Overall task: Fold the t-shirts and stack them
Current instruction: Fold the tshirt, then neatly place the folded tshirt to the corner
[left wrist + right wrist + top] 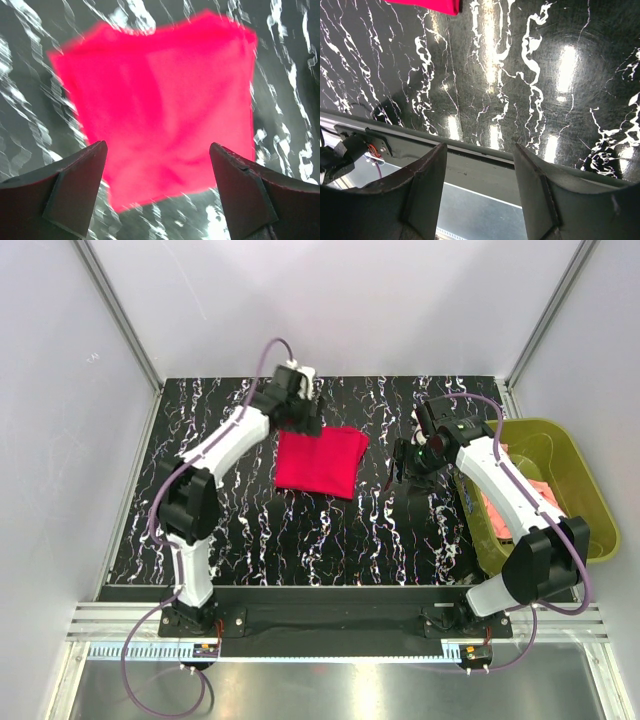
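A crimson red t-shirt lies folded into a rough square on the black marbled table, near the middle back. My left gripper hovers over its far left corner, open and empty; in the left wrist view the red t-shirt fills the space beyond the spread fingers. A pale salmon-pink t-shirt lies crumpled in the olive-green basket at the right, partly hidden by the right arm. My right gripper hangs open and empty to the right of the red shirt. A corner of the red t-shirt shows in the right wrist view.
The basket stands at the table's right edge. Grey enclosure walls with metal posts close in the table on three sides. The table's near edge runs just behind the right fingers.
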`<state>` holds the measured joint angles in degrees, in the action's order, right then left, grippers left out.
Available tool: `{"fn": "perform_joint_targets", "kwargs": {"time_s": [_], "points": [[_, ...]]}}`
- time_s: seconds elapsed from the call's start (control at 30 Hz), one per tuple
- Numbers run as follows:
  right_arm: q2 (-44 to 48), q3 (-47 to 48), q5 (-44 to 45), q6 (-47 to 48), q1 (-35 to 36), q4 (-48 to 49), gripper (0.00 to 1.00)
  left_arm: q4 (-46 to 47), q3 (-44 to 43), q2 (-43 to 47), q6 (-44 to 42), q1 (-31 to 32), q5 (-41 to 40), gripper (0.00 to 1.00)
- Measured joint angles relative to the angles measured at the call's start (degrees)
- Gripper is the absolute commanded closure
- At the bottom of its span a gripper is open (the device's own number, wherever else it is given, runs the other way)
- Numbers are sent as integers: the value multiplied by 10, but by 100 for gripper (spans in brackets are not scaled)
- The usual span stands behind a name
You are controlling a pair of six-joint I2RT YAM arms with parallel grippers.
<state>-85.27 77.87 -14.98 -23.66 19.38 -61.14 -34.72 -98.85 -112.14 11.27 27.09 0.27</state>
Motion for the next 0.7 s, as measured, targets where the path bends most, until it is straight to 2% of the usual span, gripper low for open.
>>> {"fn": "perform_joint_targets", "kwargs": {"time_s": [0.13, 0.3, 0.57, 0.7], "points": [[0, 0, -9, 3, 0, 0, 37, -8, -71, -50, -46, -73, 77, 14], [2, -8, -17, 3, 0, 0, 37, -37, -141, -143, -75, -139, 140, 11], [3, -23, -28, 4, 0, 1, 37, -60, -163, -217, -64, -139, 167, 9], [2, -23, -34, 8, 0, 2, 37, -60, -163, -238, -49, -133, 164, 16]]}}
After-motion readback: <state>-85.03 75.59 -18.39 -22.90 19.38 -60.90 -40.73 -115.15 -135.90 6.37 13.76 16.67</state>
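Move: The folded red t-shirt lies about 13 cm below my open left hand, its middle some 2 cm back and 3 cm to the right of the hand. Its far-left corner, the part I am after, is about 9 cm ahead and 9 cm to the left, equally far below. From my right hand the t-shirt's middle lies roughly 16 cm ahead, 18 cm to the left and 15 cm down. I swing my left hand forward and left, some 7 cm each way, across above the t-shirt towards its far-left corner, then drop it to just above the cloth, about 11 cm lower than it began, easing back slightly as it sinks. The fingers stay wide open and tip about 15 degrees more steeply down, ending one on either side of the left edge; whether they touch can't be seen. ##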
